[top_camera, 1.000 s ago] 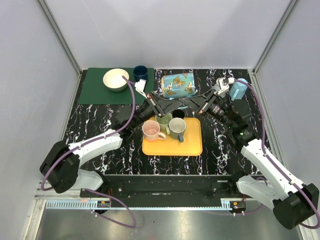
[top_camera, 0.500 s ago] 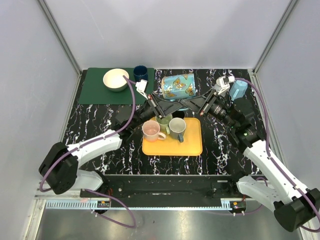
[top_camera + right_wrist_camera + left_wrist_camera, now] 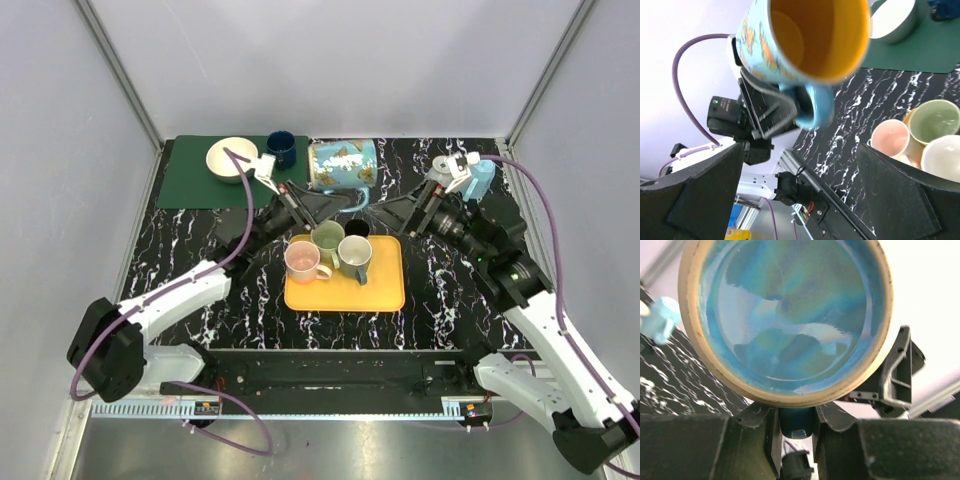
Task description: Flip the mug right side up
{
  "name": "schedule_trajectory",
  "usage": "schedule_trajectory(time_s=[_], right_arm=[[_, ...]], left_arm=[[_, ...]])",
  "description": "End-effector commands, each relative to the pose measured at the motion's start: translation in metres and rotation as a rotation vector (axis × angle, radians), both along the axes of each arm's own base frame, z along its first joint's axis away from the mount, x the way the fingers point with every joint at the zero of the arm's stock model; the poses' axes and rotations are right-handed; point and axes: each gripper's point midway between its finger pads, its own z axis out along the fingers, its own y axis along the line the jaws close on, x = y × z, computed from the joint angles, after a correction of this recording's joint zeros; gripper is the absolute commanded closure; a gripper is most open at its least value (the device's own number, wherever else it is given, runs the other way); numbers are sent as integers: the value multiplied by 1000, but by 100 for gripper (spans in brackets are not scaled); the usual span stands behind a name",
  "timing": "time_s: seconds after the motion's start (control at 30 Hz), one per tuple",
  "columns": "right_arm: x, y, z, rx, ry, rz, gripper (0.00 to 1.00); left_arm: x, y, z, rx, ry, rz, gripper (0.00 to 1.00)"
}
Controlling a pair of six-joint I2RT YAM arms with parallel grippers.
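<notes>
The mug [image 3: 343,163] is light blue with butterflies and a yellow inside. It hangs on its side above the back of the table, its mouth [image 3: 812,35] facing the right wrist camera and its blue base [image 3: 785,315] filling the left wrist view. My left gripper [image 3: 345,197] is shut on the mug's blue handle [image 3: 796,421], which sits between its fingers. My right gripper [image 3: 388,213] stands wide open a little to the right of the mug, apart from it, with nothing between its fingers [image 3: 912,200].
A yellow tray [image 3: 385,290] in the middle holds a pink mug [image 3: 303,260], a green mug [image 3: 327,237], a pale mug [image 3: 354,255] and a black cup [image 3: 357,228]. At the back left are a white bowl [image 3: 231,158], a green mat [image 3: 185,185] and a dark blue cup [image 3: 281,148]. A light blue object [image 3: 478,178] stands back right.
My right gripper has opened, let go of the mug and drawn back to the right. The left arm has carried the mug up and toward the back left, turning it.
</notes>
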Motion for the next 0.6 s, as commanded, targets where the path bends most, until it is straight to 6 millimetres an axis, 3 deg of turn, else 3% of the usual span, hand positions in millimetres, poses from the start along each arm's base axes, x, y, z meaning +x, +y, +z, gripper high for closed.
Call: schedule_trajectory(time_s=[0.0,0.03,0.13,0.2,0.27,0.3,0.33,0.4,0.43,0.5,0.53,0.57], right_arm=[[-7,-33,5,-110,-40,-143,0],[-11,-39,1,-128,-26,-162,0],[-14,-56,-6,-168,-27,-239,0],[-13,-78,-2,-200,-43,-349,0],[-9,-106,-8,-281,-13,-483,0],[-9,-115,-10,-308,-2,-523,0],[-11,-124,-13,-343,18,-558,0],[-11,-143,-14,-381,25,-643,0],[-12,-147,-13,-388,24,-661,0],[-14,-158,-11,-398,16,-706,0],[-16,-162,-10,-410,19,-720,0],[-16,-168,-8,-423,17,-745,0]], left_arm=[[-10,39,102,-156,-292,103,100],[-10,41,112,-156,-326,118,100],[5,37,118,-77,-333,165,100],[32,28,116,77,-325,239,100],[70,11,89,255,-261,282,100],[81,9,92,336,-271,305,100],[104,0,66,422,-232,319,100],[123,-3,61,506,-219,361,100],[137,-10,38,567,-182,364,100],[153,-10,29,649,-175,415,100],[166,-15,8,705,-154,426,100],[176,-14,-1,745,-142,462,100]])
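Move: The left hand already holds the butterfly mug by its handle, mouth to the right; bare marble that it seems bound for lies some 22 cm ahead, 13 cm right and 34 cm below. The grey mug stands about 9 cm right of that spot, the light blue mug another 9 cm; the black cup is roughly 9 cm ahead of the left hand. From the emptied right hand, the spot lies about 23 cm ahead and 7 cm right. Keeping its pinch on the handle, the left hand carries the butterfly mug forward about 14 cm towards the back of the table, swinging briefly left and then a little right, rising some 8 cm before dipping again, while it rolls its left side up about 30 degrees and turns counter-clockwise. The right hand, already open and clear of the handle, backs off to its right by about 13 cm with its fingers wide, turning clockwise some 30 degrees. ##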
